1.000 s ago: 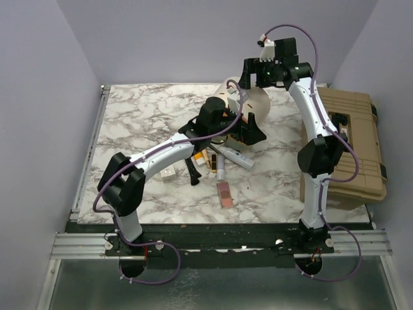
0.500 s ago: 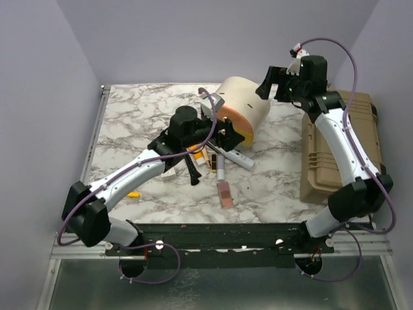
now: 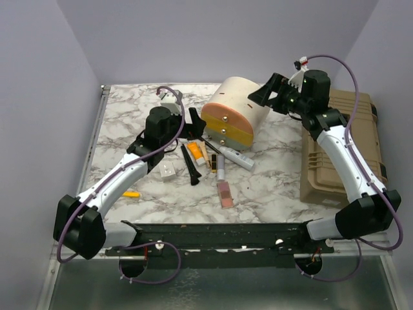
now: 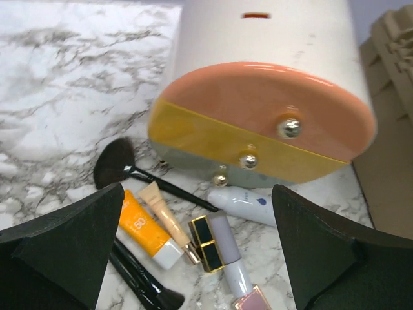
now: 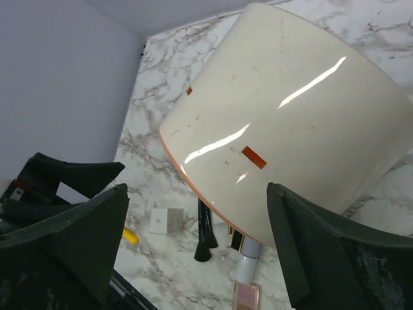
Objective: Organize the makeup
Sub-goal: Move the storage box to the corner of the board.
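Note:
The makeup lies in a loose heap in front of the cream case: an orange tube [image 3: 195, 153] [image 4: 145, 226], a gold-black lipstick [image 3: 211, 159] [image 4: 208, 242], a white tube [image 3: 235, 157] [image 4: 248, 205], a lilac tube [image 3: 221, 169] [image 5: 245, 261], a pink palette [image 3: 224, 192] [image 5: 246, 296] and a white square compact [image 3: 168, 171] [image 5: 166, 220]. My left gripper [image 3: 182, 134] [image 4: 197, 190] hovers open just left of the heap, holding nothing. My right gripper [image 3: 263, 93] [image 5: 197, 187] stands open above the case's back right, also holding nothing.
The big cream cylindrical case [image 3: 235, 113] [image 4: 271, 97] [image 5: 284, 116] lies on its side, peach and yellow front facing the heap. Three black brushes [image 3: 191, 168] [image 5: 205, 239] lie among the makeup. A tan toolbox [image 3: 342, 148] fills the right edge. A small yellow piece [image 3: 131, 194] lies front left.
My left gripper has drawn back leftward from the case front. The right arm has swung right and its gripper has risen behind the case. The case's front now shows.

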`<state>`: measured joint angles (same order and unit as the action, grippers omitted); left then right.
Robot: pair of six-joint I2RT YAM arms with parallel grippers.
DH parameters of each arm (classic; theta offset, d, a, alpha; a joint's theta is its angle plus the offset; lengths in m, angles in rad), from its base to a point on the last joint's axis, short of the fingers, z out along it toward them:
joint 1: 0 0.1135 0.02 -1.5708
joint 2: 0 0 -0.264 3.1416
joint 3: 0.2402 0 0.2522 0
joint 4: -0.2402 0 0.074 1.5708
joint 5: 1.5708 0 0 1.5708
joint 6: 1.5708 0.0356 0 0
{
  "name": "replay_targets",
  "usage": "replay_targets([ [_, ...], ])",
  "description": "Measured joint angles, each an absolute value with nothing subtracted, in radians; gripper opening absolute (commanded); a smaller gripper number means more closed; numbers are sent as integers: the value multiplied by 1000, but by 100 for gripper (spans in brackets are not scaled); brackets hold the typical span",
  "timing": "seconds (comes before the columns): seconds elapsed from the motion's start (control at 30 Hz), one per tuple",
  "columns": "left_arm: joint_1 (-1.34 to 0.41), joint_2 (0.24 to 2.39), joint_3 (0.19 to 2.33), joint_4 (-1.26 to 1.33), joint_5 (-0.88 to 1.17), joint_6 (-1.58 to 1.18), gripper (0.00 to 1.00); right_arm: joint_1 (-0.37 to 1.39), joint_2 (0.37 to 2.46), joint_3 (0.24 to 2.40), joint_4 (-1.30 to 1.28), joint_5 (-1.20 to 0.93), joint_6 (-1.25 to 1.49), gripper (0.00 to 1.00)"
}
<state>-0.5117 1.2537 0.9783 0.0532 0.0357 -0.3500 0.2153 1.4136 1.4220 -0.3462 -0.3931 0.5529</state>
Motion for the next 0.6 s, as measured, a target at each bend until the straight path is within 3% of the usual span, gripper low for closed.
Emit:
replay_targets([
  [0.23,-400,1403,1041,26,118,-434,99,216,1380,1315,-346,-365,648,95],
  [0.6,-371,1554,1178,74,281,-434,99,216,1383,1144,-328,-354,775,96],
])
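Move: Both hands are going for the storage box. Its middle is about 11 cm ahead of the left hand, 14 cm to its right and 12 cm below; from the right hand it is some 7 cm ahead, 7 cm to the left and 18 cm down. From the left hand, down on the board, the orange tube lies about 4 cm ahead and 3 cm left, and the white bottle 2 cm ahead and 12 cm right. The right hand heads down beside the storage box's right side, sinking about 10 cm and drawing back a little while its wide-open fingers tip down some 20 degrees. The open left hand reaches forward about 6 cm along the box's left side, dipping roughly 3 cm and tilting slightly down. Contact with the box can't be made out for either. ##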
